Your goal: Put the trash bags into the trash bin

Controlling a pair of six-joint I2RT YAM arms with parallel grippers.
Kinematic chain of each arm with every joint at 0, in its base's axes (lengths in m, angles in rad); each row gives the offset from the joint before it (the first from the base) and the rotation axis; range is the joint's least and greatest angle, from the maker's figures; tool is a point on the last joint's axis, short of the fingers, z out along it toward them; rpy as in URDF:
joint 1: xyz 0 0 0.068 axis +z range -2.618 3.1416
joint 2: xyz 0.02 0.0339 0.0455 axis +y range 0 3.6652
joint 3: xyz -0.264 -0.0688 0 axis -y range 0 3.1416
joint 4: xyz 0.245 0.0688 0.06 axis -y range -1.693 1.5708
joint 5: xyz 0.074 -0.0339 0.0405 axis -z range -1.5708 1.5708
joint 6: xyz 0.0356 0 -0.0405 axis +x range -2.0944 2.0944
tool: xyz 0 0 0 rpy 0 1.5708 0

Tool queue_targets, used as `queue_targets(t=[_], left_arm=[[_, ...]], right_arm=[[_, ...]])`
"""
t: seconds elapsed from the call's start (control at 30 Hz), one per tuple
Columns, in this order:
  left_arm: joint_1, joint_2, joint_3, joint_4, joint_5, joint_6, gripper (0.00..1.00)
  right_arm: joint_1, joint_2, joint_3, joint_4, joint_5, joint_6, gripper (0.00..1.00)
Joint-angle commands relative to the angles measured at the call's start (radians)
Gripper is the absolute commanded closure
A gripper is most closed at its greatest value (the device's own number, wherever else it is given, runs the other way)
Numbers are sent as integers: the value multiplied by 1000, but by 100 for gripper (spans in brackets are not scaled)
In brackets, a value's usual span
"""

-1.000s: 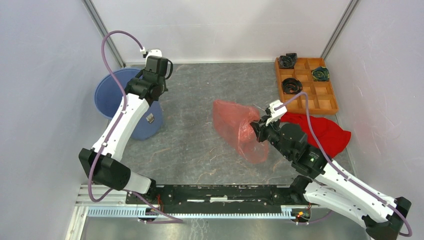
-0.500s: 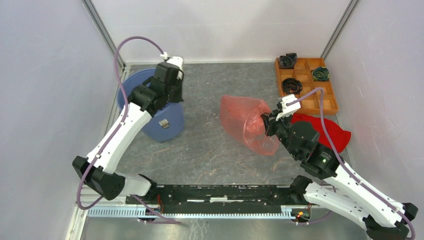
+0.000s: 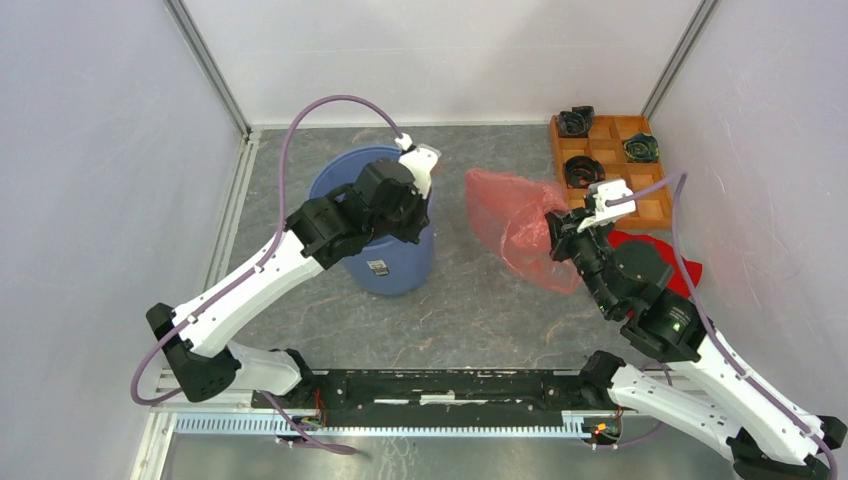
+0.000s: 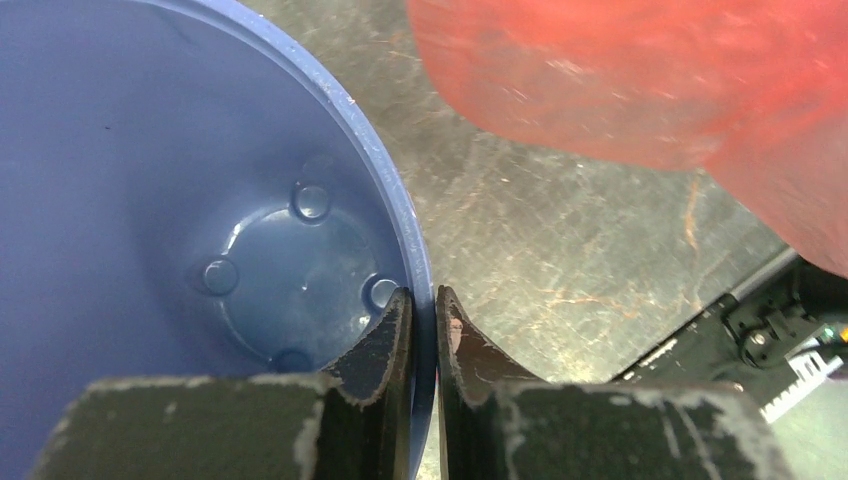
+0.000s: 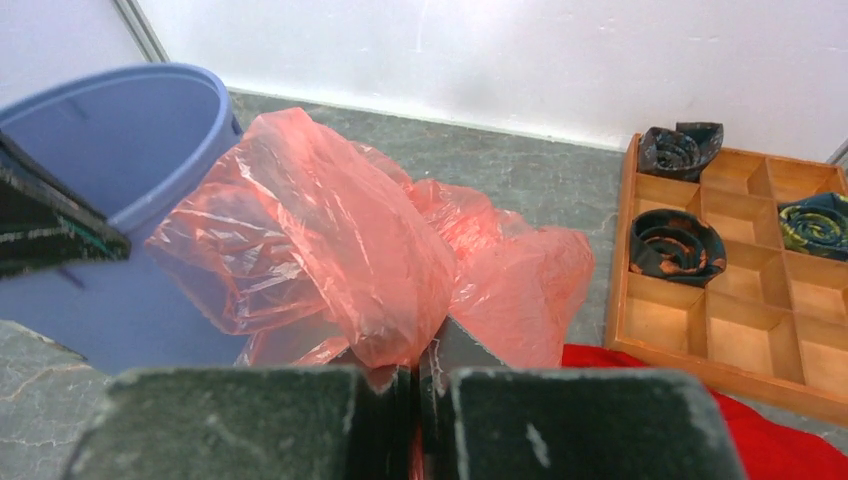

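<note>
The blue trash bin [image 3: 345,180] stands upright left of the table's centre. My left gripper [image 4: 424,305] is shut on its rim [image 4: 395,190], one finger inside the wall and one outside. The translucent red-pink trash bag [image 3: 510,210] hangs crumpled in the air just right of the bin. A pinch of its film [image 5: 400,345] is clamped in my right gripper [image 5: 415,365]. The bag [image 5: 340,230] billows in front of those fingers, beside the bin's wall [image 5: 110,130]. Part of the bag [image 4: 620,70] also fills the upper right of the left wrist view.
An orange compartmented tray [image 3: 630,185] with dark rolled items stands at the back right. A solid red cloth [image 3: 690,270] lies under and behind my right arm. White walls close in on three sides; the black base rail [image 3: 440,385] runs along the near edge.
My left arm has dragged the bin from the far left toward the centre. My right gripper has carried the bag up and back. Both grips stayed shut.
</note>
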State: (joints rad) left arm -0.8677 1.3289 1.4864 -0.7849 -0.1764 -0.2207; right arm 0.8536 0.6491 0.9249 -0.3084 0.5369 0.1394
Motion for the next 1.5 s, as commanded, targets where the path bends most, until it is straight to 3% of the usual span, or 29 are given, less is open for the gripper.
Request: queue_targets(t=[0.0,0.3,0.6,0.83,0.93,1.2,1.37,1.47], left_arm=[[-95,3,43,94,34,-61,98],[-219,62,55,101,31,-64,94],[-262,81,110,150,96,-60,39],[-262,-59,84,236,230,-93,11],[-262,-133,72,280,279,-105,7],[-262,-434,-31,354,35,-87,0],[-262,-514,-42,316,-47,-101,0],[-262,-513,-49,295,-126,-151,0]], right_arm=[[0,-10,54,41,34,-41,100],[1,-11,169,19,104,-131,100],[1,48,355,-22,46,-207,100],[1,201,629,-145,-206,-179,100],[1,247,708,-149,-392,-141,100],[1,388,857,-42,-794,110,99],[1,430,838,38,-873,266,99],[2,438,827,22,-808,306,99]])
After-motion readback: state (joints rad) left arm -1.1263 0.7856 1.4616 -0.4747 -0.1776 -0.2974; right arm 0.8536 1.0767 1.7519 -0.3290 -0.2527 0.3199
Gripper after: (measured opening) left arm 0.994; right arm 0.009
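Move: The left hand already pinches the right-hand, near part of the blue bin's rim. The red bag it is dragging the bin towards hangs some 20 cm to its right, about 2 cm ahead, at roughly its height; the bin's middle is about 8 cm ahead, 10 cm left and 14 cm below. From the right hand, which holds the bag, the bin's middle is about 9 cm ahead, 36 cm left and 20 cm below; the red cloth lies about 14 cm ahead, 22 cm right and 33 cm below. Still pinching the rim, the left hand drags the bin right and somewhat back towards the bag, lets go, then climbs over 20 cm while drawing back and swinging left, its wide-open fingers turning up from slanting down to about level, pointing at the bag. Meanwhile the right hand keeps the bag pinched and lifts it about 24 cm, drifting slightly right before swinging left and back and turning some 45 degrees counter-clockwise, bringing the bag towards the bin. ##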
